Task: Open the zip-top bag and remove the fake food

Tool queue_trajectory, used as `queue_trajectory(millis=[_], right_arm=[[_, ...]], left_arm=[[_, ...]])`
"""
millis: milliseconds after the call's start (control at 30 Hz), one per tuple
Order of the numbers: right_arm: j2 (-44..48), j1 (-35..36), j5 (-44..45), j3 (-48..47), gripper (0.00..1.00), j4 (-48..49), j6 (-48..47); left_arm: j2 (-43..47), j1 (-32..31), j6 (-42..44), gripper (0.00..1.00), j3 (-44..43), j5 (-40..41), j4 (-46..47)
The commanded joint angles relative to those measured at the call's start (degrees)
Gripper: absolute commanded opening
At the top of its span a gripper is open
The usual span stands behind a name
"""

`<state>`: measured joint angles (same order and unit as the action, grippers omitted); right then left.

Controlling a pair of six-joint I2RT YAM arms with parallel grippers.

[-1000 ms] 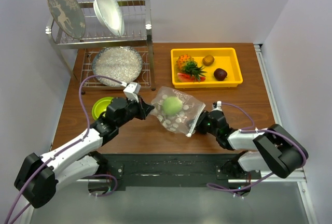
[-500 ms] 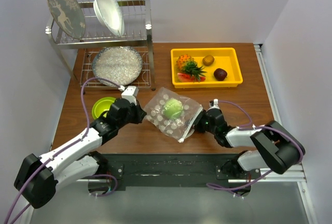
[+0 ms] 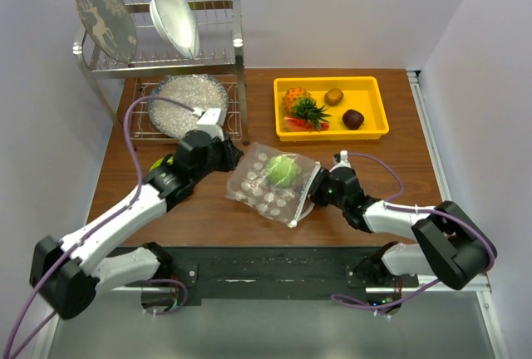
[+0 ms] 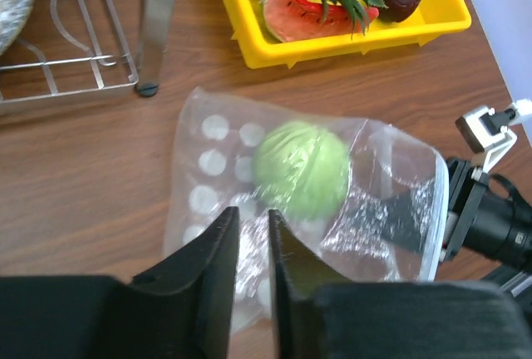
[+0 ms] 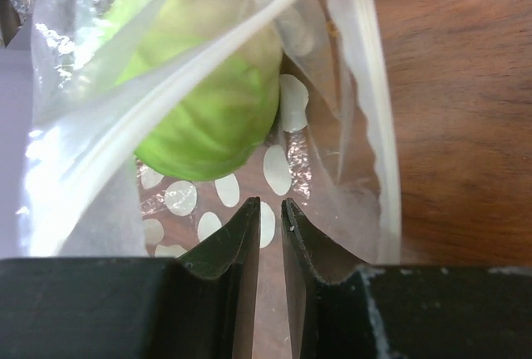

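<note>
The zip-top bag (image 3: 264, 189) lies on the wooden table with its mouth toward the right, a green round fruit (image 3: 283, 170) inside it. My left gripper (image 3: 235, 159) hovers over the bag's left part (image 4: 208, 168). Its jaws stand slightly open and hold nothing (image 4: 253, 213). My right gripper (image 3: 313, 195) sits at the bag's mouth beside the zip strip (image 5: 378, 126). Its jaws are nearly together on the film (image 5: 270, 203), just short of the green fruit (image 5: 208, 118). More fake food lies in the yellow tray (image 3: 376, 85): pineapple (image 3: 301, 103), kiwi (image 3: 334, 96), dark ball (image 3: 353, 119), watermelon slice (image 3: 298, 125).
A lime-green bowl (image 3: 158, 169) sits behind my left arm. A metal dish rack (image 3: 166, 60) with plates stands at the back left, one leg (image 4: 158, 27) close to the bag. The yellow tray's edge (image 4: 349, 43) is just beyond the bag.
My left gripper opened and let go of the bag's left edge, then drew back above it. The bag dropped flat and slid left. My right gripper followed at the mouth.
</note>
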<state>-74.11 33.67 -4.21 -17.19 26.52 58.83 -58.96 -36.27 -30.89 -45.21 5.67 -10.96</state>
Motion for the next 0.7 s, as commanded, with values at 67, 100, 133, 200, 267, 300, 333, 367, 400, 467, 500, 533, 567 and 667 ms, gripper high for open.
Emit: queue_trajectory(millis=[67,100,133,200,267,300,333,367,400,467,500,533,567,667], right_arm=[[-1.5,-0.1,-0.9,-2.0,0.21,0.8,-0.5],[-1.4,-0.2,-0.8,-2.0,0.22,0.8,-0.4],[-1.3,-0.1,-0.8,-1.9,0.22,0.9,-0.4],[-1.3,-0.2,-0.7,-1.8,0.22,0.9,-0.3],[-1.6,-0.2,-0.8,-1.8,0.24,1.4,0.0],[-1.8,-0.2,-0.9,-1.9,0.25,1.5,0.1],[-1.9,-0.1,-1.2,-2.1,0.25,1.8,0.2],[-2.3,-0.2,-1.3,-2.2,0.27,2.2,0.3],[-2.3,-0.1,-1.5,-2.2,0.28,2.4,0.4],[-2.1,-0.1,-1.8,-2.3,0.31,3.1,0.5],[-1.8,-0.1,-1.8,-2.3,0.33,3.3,0.5],[-1.7,-0.2,-1.9,-2.4,0.36,3.4,0.6],[-1.0,-0.2,-1.8,-2.6,0.38,3.4,0.6],[0.3,-0.2,-1.5,-2.7,0.46,3.4,0.2]], left_arm=[[-15.7,-4.9,-1.8,0.15,-6.7,-0.2,12.5],[-17.4,-5.6,-2.0,0.14,-8.4,1.4,13.3],[-20.6,-6.5,-2.6,0.10,-9.1,2.5,14.6],[-23.6,-6.9,-3.4,0.07,-10.3,6.1,15.9],[-27.0,-7.6,-3.8,0.06,-10.9,8.9,17.7],[-27.9,-7.7,-4.0,0.06,-11.1,12.0,18.1],[-29.4,-7.7,-4.3,0.05,-11.0,13.1,19.0],[-30.1,-7.7,-4.3,0.05,-10.9,13.9,19.6],[-30.7,-7.6,-3.9,0.05,-11.0,14.4,20.4],[-33.0,-7.7,-3.6,0.05,-11.8,14.2,20.9],[-33.8,-7.8,-3.8,0.05,-12.2,14.0,21.0],[-34.6,-7.8,-4.0,0.05,-12.0,14.1,21.2],[-34.9,-7.7,-4.2,0.05,-11.8,14.1,21.7],[-35.8,-7.8,-4.3,0.05,-10.2,13.5,23.8]])
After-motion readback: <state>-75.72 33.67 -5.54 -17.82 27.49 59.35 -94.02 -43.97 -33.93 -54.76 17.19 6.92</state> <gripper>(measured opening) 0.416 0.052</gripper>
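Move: The cabbage, still inside the zip-top bag, lies about 13 cm right, 6 cm ahead and 15 cm below the left hand. From the right hand it is roughly 9 cm left and 7 cm ahead, at its level. The bag's closed end is some 5 cm ahead of the left hand and 19 cm below, not to either side; the yellow bin's middle lies about 20 cm farther out than the cabbage and 16 cm to its right. The cabbage is approached from above the bag's closed end by the left hand, which sweeps down about 10 cm and to the right about 9 cm, then keeps sinking and reaching forward, 7 cm out in all, its fingers closing on nothing. The right hand stays put at the bag's open mouth and opens its fingers somewhat, still pointing in at the cabbage. ##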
